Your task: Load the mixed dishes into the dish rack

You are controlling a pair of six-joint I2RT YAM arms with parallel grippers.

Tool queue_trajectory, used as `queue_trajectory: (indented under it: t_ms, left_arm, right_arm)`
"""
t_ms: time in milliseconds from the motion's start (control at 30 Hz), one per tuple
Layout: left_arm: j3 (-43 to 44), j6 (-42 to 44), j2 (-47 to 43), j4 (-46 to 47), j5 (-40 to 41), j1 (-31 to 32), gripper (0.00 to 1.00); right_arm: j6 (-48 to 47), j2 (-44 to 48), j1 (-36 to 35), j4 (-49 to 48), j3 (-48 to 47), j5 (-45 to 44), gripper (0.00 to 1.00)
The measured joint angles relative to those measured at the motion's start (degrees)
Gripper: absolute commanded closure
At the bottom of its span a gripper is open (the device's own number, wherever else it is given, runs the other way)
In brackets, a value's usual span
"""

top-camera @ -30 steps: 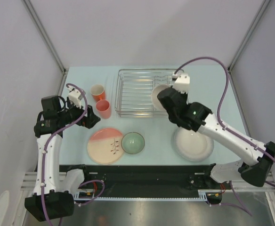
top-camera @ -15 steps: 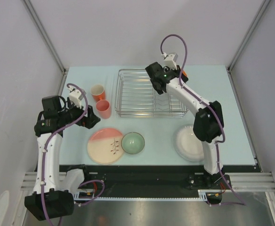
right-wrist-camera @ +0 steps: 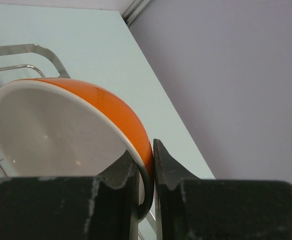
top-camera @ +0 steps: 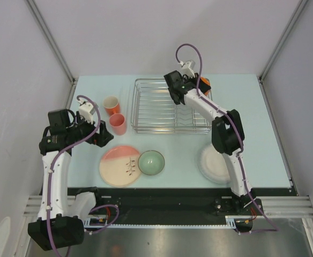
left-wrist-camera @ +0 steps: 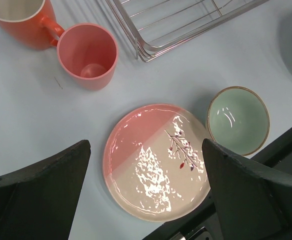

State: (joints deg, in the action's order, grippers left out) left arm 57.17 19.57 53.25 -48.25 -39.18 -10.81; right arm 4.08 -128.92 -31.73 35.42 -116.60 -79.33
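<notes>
The silver wire dish rack (top-camera: 156, 107) stands at the back middle of the table. My right gripper (top-camera: 198, 88) is over its back right corner, shut on the rim of the small white-and-orange bowl (right-wrist-camera: 71, 125), which is tilted on edge above the rack wires (right-wrist-camera: 16, 50). My left gripper (top-camera: 105, 138) hangs open above the table, its fingers (left-wrist-camera: 36, 195) spread over the cream-and-pink plate (left-wrist-camera: 156, 160). The pale green bowl (left-wrist-camera: 238, 120) lies right of that plate. An orange mug and a pink cup (top-camera: 111, 104) (top-camera: 118, 123) stand left of the rack. The right arm partly hides the large white plate (top-camera: 209, 163).
The rack's near corner (left-wrist-camera: 146, 55) is close to the pink cup (left-wrist-camera: 88, 55). Grey walls and metal frame posts close in the table on the back and sides. A black rail (top-camera: 162, 195) runs along the near edge.
My right arm has swung from the rack's front right up to its back right corner, carrying the small bowl. The left arm has stayed put.
</notes>
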Motion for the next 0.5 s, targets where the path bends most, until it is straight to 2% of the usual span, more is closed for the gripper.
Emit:
queue_trajectory:
  t_ms: [233,500]
  left_arm:
    - [0.0,0.0,0.02,-0.37,0.02,0.02,0.0]
    - [0.0,-0.02,0.74,-0.35,0.0,0.0,0.0]
  right_arm:
    - [-2.91,-3.91,1.03,-4.28,0.07,0.26,1.0]
    - [-2.36,-8.48,0.7,-3.41,0.07,1.79,1.0]
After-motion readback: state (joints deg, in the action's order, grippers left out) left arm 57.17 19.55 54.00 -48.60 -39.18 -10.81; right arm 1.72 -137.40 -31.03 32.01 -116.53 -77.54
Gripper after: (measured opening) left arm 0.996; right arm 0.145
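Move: My right hand holds the orange-and-white bowl by its rim over the right end of the dish rack. The rack slots it is bound for lie about 14 cm below my hand, some 3 cm ahead and 2 cm left. The rack's right rim runs roughly 5 cm to my right, about 11 cm down; the white plate is some 26 cm back and 12 cm right. From my left hand, those slots are about 28 cm ahead and 49 cm right. I sink the bowl about 7 cm into the right end of the rack with my right hand, easing nearly 2 cm forward early on. My fingers keep their closed pinch on the rim and tip downward by some 5 degrees, taking the bowl down beside the rack's right rim. ##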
